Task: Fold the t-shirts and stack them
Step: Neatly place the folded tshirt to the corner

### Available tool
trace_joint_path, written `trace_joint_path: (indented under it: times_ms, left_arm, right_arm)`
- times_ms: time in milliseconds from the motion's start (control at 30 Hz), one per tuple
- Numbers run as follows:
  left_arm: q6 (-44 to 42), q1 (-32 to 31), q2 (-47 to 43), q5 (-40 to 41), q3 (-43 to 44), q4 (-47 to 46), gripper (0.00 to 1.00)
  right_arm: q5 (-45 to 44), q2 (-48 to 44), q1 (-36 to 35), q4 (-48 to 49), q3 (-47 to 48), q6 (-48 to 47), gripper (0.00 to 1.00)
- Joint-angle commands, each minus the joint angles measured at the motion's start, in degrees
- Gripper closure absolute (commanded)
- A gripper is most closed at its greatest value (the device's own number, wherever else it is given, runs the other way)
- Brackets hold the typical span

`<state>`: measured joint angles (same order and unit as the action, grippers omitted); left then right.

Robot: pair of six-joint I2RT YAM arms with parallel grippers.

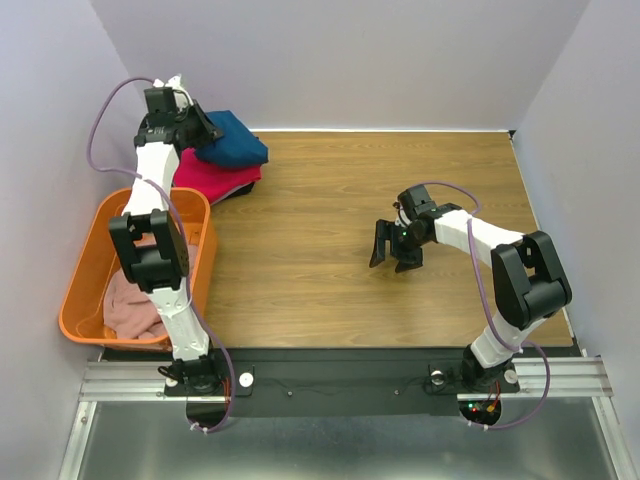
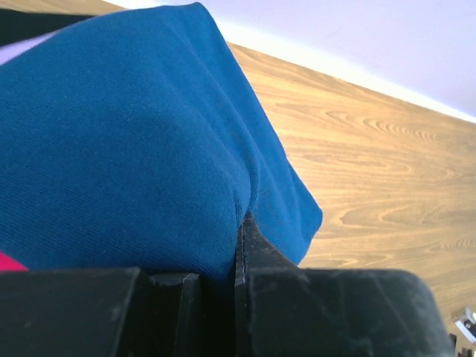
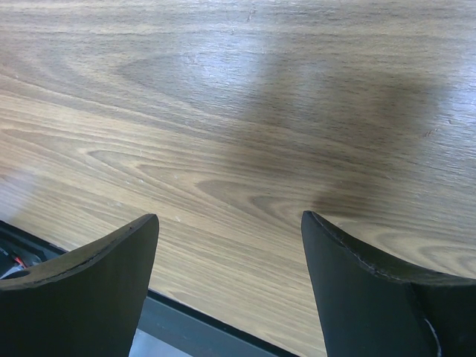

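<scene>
A folded teal blue t-shirt lies on top of a bright pink one at the table's far left corner. My left gripper is at the stack's back edge, shut on the teal blue cloth. The left wrist view shows that blue fabric pinched between the narrow jaws of the left gripper, and a sliver of the pink tee shows at the left edge. A pale dusty-pink t-shirt lies crumpled in the basket. My right gripper hangs open over bare wood, right of centre, and nothing lies between the tips of the right gripper.
The orange plastic basket stands at the near left, beside the left arm. Bare wooden tabletop stretches between the stack and the right gripper. Purple walls close in the back and both sides. The table's dark front edge shows under the right fingers.
</scene>
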<state>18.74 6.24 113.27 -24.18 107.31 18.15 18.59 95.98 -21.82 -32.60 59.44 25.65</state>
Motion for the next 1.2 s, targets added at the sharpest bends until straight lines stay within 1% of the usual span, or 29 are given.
trace_joint_path:
  times_ms: [0, 300, 467, 500, 533, 567, 600, 633, 700, 867, 900, 967, 1000, 1067, 1100, 1133, 1167]
  left_arm:
    - [0.7, 1.6, -6.6, 0.7, -1.5, -5.8, 1.00]
    - [1.2, 2.8, -8.5, 3.5, -7.2, -8.0, 1.00]
    - [1.0, 3.2, -6.8, 5.0, -8.1, -5.9, 1.00]
    - [1.2, 3.3, -6.3, 6.1, -8.0, -5.2, 0.90]
    - [2.0, 3.5, -6.2, 9.0, -8.1, -4.4, 0.82]
    - [2.3, 3.7, -6.5, 10.5, -8.3, -3.4, 0.60]
    - [2.4, 3.8, -6.7, 11.8, -8.4, -3.3, 0.51]
    - [3.0, 4.0, -7.1, 14.4, -8.5, -3.2, 0.32]
    - [3.2, 4.1, -8.1, 16.6, -8.2, -2.9, 0.01]
    - [5.0, 4.1, -10.3, 26.0, -4.9, -0.4, 0.01]
    - [5.9, 4.1, -11.8, 29.8, -4.8, 0.1, 0.01]
    - [6.2, 4.1, -13.5, 33.0, -5.3, 1.3, 0.01]
    - [6.8, 4.1, -15.8, 36.4, -5.7, 1.4, 0.01]
    - [7.6, 4.2, -18.9, 39.0, -9.2, 0.5, 0.01]
    - [8.1, 4.0, -22.4, 40.5, -10.7, 0.0, 0.01]
    - [8.0, 3.5, -24.4, 43.4, -14.6, -1.0, 0.01]
    - [7.6, 3.3, -26.4, 44.1, -16.8, -3.5, 0.01]
  right_arm:
    - [0.9, 0.1, -0.4, -0.2, 1.4, -1.0, 0.17]
    - [1.2, 0.1, -0.5, -0.1, 1.2, -1.0, 0.17]
    - [1.4, 0.4, -0.5, -0.1, 1.5, -1.2, 0.17]
    - [1.4, 0.4, -0.4, -0.2, 1.5, -1.2, 0.17]
    - [1.4, 0.3, -0.4, -0.3, 1.5, -1.2, 0.17]
    - [1.4, 0.3, -0.4, -0.3, 1.5, -1.2, 0.17]
    - [1.4, 0.1, -0.4, -0.2, 1.5, -1.2, 0.17]
    - [1.3, -0.2, -0.4, -0.3, 1.5, -1.2, 0.17]
    - [1.2, -0.4, -0.4, -0.3, 1.5, -1.2, 0.17]
    - [0.3, -0.9, -0.4, -0.3, 1.7, -0.9, 0.17]
    - [-0.2, -1.2, -0.4, -0.3, 1.8, -0.8, 0.17]
    - [-0.7, -1.9, -0.3, -0.3, 2.0, -0.4, 0.17]
    - [-1.3, -2.5, -0.4, -0.3, 2.2, -0.4, 0.16]
    - [-2.1, -3.3, -0.3, -0.3, 2.5, -0.2, 0.16]
    - [-2.6, -3.8, -0.3, -0.3, 2.6, -0.2, 0.16]
    - [-3.6, -4.4, -0.3, -0.4, 2.8, -0.2, 0.16]
    - [-4.1, -4.8, -0.3, -0.4, 2.9, -0.2, 0.16]
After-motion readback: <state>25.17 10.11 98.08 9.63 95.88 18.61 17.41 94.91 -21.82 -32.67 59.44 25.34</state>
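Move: Over the far left corner, the left hand holds the folded blue t-shirt, whose middle hangs some 10 cm below and 3 cm to the right. The stack with the pink shirt on top lies about 5 cm to this hand's left, 4 cm back and 23 cm below; the orange bin's middle is about 32 cm back, 17 cm left and 22 cm below. From the right hand the stack is some 25 cm ahead and 47 cm left, slightly below. Sweeping left over the stack, the left hand keeps its pinch on the blue t-shirt for the first 4 cm or so, sinking slightly, then opens wide and lets go. It carries on left past the stack's middle, about 12 cm in all, the wrist turning counter-clockwise nearly 40 degrees, and finally lifts off quickly while drawing back. ##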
